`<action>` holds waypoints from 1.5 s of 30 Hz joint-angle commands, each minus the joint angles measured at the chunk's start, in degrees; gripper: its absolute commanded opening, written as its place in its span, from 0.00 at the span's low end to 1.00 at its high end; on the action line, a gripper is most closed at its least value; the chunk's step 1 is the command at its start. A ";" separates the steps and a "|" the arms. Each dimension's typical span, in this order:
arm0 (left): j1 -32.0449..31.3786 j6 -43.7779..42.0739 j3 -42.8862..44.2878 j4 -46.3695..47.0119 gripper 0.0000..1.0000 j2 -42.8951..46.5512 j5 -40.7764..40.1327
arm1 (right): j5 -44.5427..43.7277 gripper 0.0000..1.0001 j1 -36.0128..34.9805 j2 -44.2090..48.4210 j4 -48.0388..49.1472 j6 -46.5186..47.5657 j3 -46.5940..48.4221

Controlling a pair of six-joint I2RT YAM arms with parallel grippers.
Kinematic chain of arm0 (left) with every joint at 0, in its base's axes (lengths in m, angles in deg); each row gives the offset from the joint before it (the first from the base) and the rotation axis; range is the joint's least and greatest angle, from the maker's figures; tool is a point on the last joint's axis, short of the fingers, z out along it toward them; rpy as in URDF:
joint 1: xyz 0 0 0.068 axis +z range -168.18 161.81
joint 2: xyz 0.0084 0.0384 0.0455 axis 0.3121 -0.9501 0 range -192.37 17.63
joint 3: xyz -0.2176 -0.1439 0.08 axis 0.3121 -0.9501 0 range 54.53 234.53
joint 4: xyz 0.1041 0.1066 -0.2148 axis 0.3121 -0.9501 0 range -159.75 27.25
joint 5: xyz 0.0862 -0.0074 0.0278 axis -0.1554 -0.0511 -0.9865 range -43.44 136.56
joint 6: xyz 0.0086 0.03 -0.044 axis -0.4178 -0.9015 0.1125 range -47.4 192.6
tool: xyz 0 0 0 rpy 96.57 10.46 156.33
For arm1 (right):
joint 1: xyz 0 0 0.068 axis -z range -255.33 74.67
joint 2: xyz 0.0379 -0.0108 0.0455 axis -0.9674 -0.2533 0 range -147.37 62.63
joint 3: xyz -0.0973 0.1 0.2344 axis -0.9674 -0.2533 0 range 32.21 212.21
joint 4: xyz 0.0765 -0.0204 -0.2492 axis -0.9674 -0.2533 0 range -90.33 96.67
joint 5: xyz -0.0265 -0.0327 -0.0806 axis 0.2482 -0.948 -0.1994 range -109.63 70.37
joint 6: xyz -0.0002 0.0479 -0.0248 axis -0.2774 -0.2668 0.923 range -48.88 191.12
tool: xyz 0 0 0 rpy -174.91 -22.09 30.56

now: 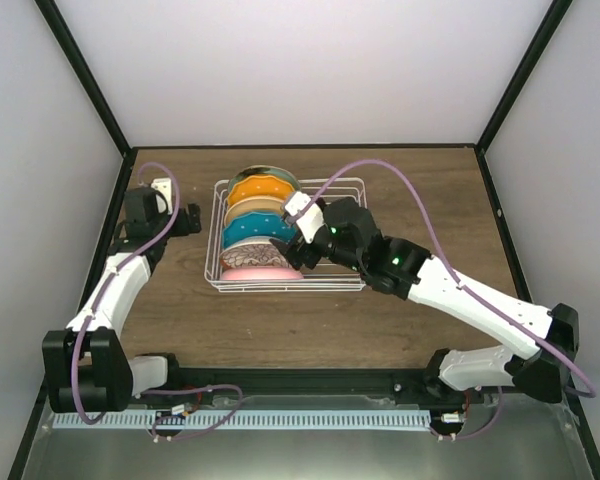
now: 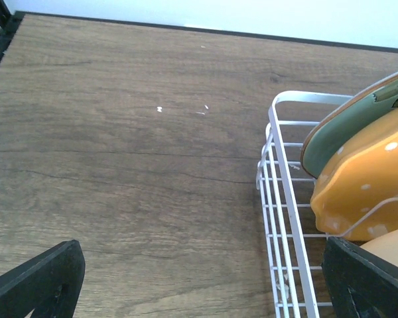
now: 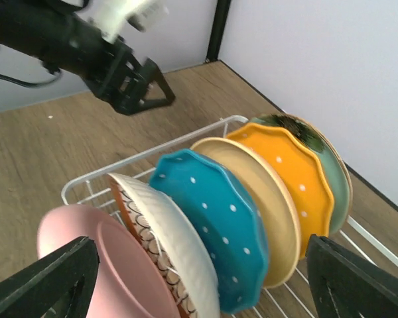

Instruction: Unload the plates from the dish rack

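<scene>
The white wire dish rack [image 1: 330, 190] holds a row of six upright plates, front to back: pink [image 1: 258, 272], brown-patterned white [image 1: 252, 256], dotted teal [image 1: 252, 232], pale yellow [image 1: 250, 211], dotted orange [image 1: 258, 188], sage green [image 1: 272, 172]. My right gripper [image 1: 298, 246] is open and empty, over the rack's front half. In the right wrist view its jaws stand wide [image 3: 202, 281], spanning the pink [image 3: 99, 265], white [image 3: 169, 238] and teal [image 3: 215, 225] plates. My left gripper [image 1: 185, 222] is open and empty just left of the rack.
Brown wooden table [image 1: 180, 310] with black frame posts at the back corners and white walls around. The left arm [image 3: 66, 40] shows beyond the rack in the right wrist view. Purple cables loop over both arms.
</scene>
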 commanded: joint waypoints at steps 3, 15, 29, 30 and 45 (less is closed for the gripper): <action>0.32 -0.20 0.52 1.84 1.00 -1.83 3.53 | -4.03 0.85 -6.31 1.10 1.98 2.89 -2.88; 0.29 -0.88 0.39 3.31 1.00 -3.89 5.08 | -0.30 0.64 -8.86 -4.06 5.07 14.50 -2.43; 0.28 1.20 -1.41 7.33 1.00 -3.99 5.72 | 2.56 0.64 -10.16 -13.06 -1.73 18.67 1.99; 0.32 1.37 -1.61 7.56 1.00 -3.94 5.80 | 2.66 0.64 -10.24 -13.39 -1.90 18.67 2.08; 0.33 3.06 -2.82 9.10 1.00 -3.00 7.09 | 2.22 0.57 -10.38 -14.76 -1.99 20.25 0.48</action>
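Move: The right hand is open high over the rack; the pink plate stands about 12 cm to its left, roughly level with it front to back, and some 20 cm below. The floral plate stands next to the pink one, about 5 cm farther out, and the teal plate about 12 cm farther out than the pink one. From the left hand, the pink plate lies about 20 cm to the right, 11 cm back and 7 cm lower. The right hand first pulls back about 4 cm, then sinks some 11 cm and works about 7 cm left towards the pink plate, tipping its fingers more steeply down and turning about 20 degrees counter-clockwise, so that they point in over the plate's right end. On the way the fingers narrow from nearly wide to a little over half open, one coming to the near side of the pink plate and the other to its far side by the floral plate, without shutting, while the open left hand drifts only about 2 cm right and down beside the rack. ##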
